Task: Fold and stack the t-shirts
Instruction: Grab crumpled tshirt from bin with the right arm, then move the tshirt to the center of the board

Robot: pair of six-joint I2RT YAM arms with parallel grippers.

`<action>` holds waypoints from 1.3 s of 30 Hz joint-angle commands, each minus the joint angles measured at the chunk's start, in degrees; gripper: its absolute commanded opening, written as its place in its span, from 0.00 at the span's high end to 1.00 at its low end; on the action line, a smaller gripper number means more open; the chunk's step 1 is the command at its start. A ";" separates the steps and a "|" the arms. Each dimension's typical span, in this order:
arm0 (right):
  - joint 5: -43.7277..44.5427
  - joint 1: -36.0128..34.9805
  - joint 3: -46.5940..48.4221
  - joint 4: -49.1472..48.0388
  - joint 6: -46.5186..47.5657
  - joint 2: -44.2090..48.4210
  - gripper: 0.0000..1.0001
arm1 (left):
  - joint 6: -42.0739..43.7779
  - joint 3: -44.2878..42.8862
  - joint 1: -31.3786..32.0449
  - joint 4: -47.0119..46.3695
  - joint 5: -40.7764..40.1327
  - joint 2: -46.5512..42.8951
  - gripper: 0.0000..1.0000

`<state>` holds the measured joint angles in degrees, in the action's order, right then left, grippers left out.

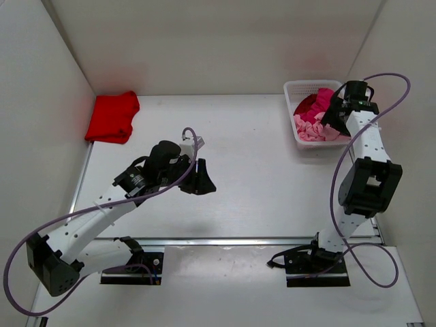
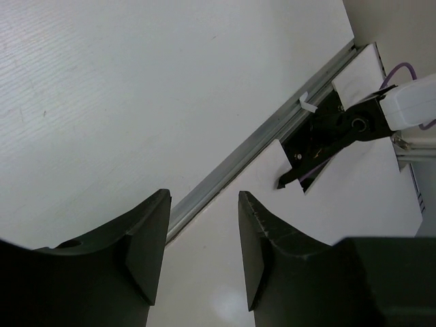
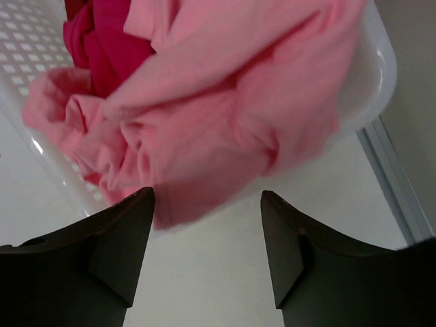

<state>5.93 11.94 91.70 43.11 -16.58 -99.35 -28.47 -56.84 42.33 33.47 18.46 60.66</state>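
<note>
A bright red t-shirt [image 1: 112, 117] lies folded at the table's far left corner. A light pink t-shirt [image 1: 312, 128] and a magenta t-shirt [image 1: 315, 104] lie crumpled in the white mesh basket [image 1: 294, 87] at the far right. In the right wrist view the pink shirt [image 3: 225, 102] hangs over the basket's rim [image 3: 373, 75], with magenta cloth [image 3: 102, 41] behind it. My right gripper [image 3: 208, 204] is open and empty, just short of the pink shirt. My left gripper [image 1: 199, 178] is open and empty over the table's middle left; in the left wrist view [image 2: 203, 204] nothing is between its fingers.
White walls close in the table on the left, back and right. A metal rail [image 1: 259, 240] runs along the table's near edge, with both arm bases on its near side. The right arm's base [image 2: 334, 133] shows in the left wrist view.
</note>
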 commanded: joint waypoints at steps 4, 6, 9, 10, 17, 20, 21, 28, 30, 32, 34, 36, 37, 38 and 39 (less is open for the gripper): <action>-1.09 0.27 9.63 -2.95 -0.91 -7.60 0.40 | 1.05 -3.01 -1.46 0.80 -1.06 1.30 0.46; -2.41 0.36 12.61 -1.98 -1.43 -10.06 0.60 | 1.22 -3.10 -2.07 0.98 -0.80 1.91 0.46; -0.41 -0.34 15.61 0.04 -2.49 -11.39 0.89 | 1.57 -3.80 -2.68 1.77 -1.06 2.00 0.47; 0.47 -1.21 15.70 -0.48 -2.41 -10.43 0.94 | 1.66 -4.07 -2.25 2.12 -1.40 1.92 0.47; 8.65 -5.35 22.46 2.15 -1.97 -1.74 0.99 | 2.10 -5.12 -1.37 1.69 -1.85 2.44 0.48; 11.20 -6.75 26.49 3.03 -1.35 2.56 1.00 | 2.54 -7.31 -0.93 2.47 -2.20 3.14 0.47; 11.20 -7.19 27.73 3.12 -0.92 3.63 1.00 | 2.37 -8.19 -0.84 2.73 -2.46 3.41 0.45; 8.92 -22.56 41.60 -0.91 8.20 9.70 1.00 | 0.35 -14.43 -3.83 5.81 -7.03 4.99 0.38; 8.40 -29.76 48.62 -1.97 10.15 8.83 1.00 | -0.36 -16.98 -5.75 6.51 -8.60 6.39 0.35; -1.30 -29.70 53.12 -3.03 7.19 8.21 0.98 | -0.80 -18.56 -6.46 8.18 -10.20 7.10 0.32; -10.21 -26.73 54.90 -5.13 1.32 8.73 0.97 | -2.29 -19.45 -7.87 9.23 -12.12 8.24 0.30; -21.01 -23.04 52.80 -8.74 -3.61 9.96 0.97 | -2.99 -20.41 -9.80 10.64 -14.22 8.59 0.25; -22.27 -21.11 51.05 -10.31 -5.20 10.92 0.97 | -3.17 -21.29 -10.42 11.43 -15.98 8.94 0.25; -23.93 -19.69 49.90 -10.76 -6.44 11.19 0.97 | -3.08 -22.69 -10.60 12.48 -17.22 9.12 0.23; -24.73 -17.33 48.06 -9.90 -6.80 12.24 0.97 | -2.74 -25.49 -11.38 14.23 -21.84 9.47 0.20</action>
<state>-8.23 -9.34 142.65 37.52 -17.56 -88.51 -30.41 -76.99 32.58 43.46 5.10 70.22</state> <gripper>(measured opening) 0.031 0.785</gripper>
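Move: The pink t-shirt lies crumpled in the near part of the white bin, its middle about 5 cm ahead of the right hand, 3 cm left and 5 cm down. The magenta t-shirt sits some 13 cm ahead and 5 cm left, the dark red one equally far ahead but 10 cm left, both about 7 cm down. From the left hand the pink t-shirt is roughly 27 cm ahead, 39 cm right and 9 cm down. Right hand reaches forward, pinches the pink t-shirt, hoists it about 45 cm, leftward and back; left hand advances, opening. ##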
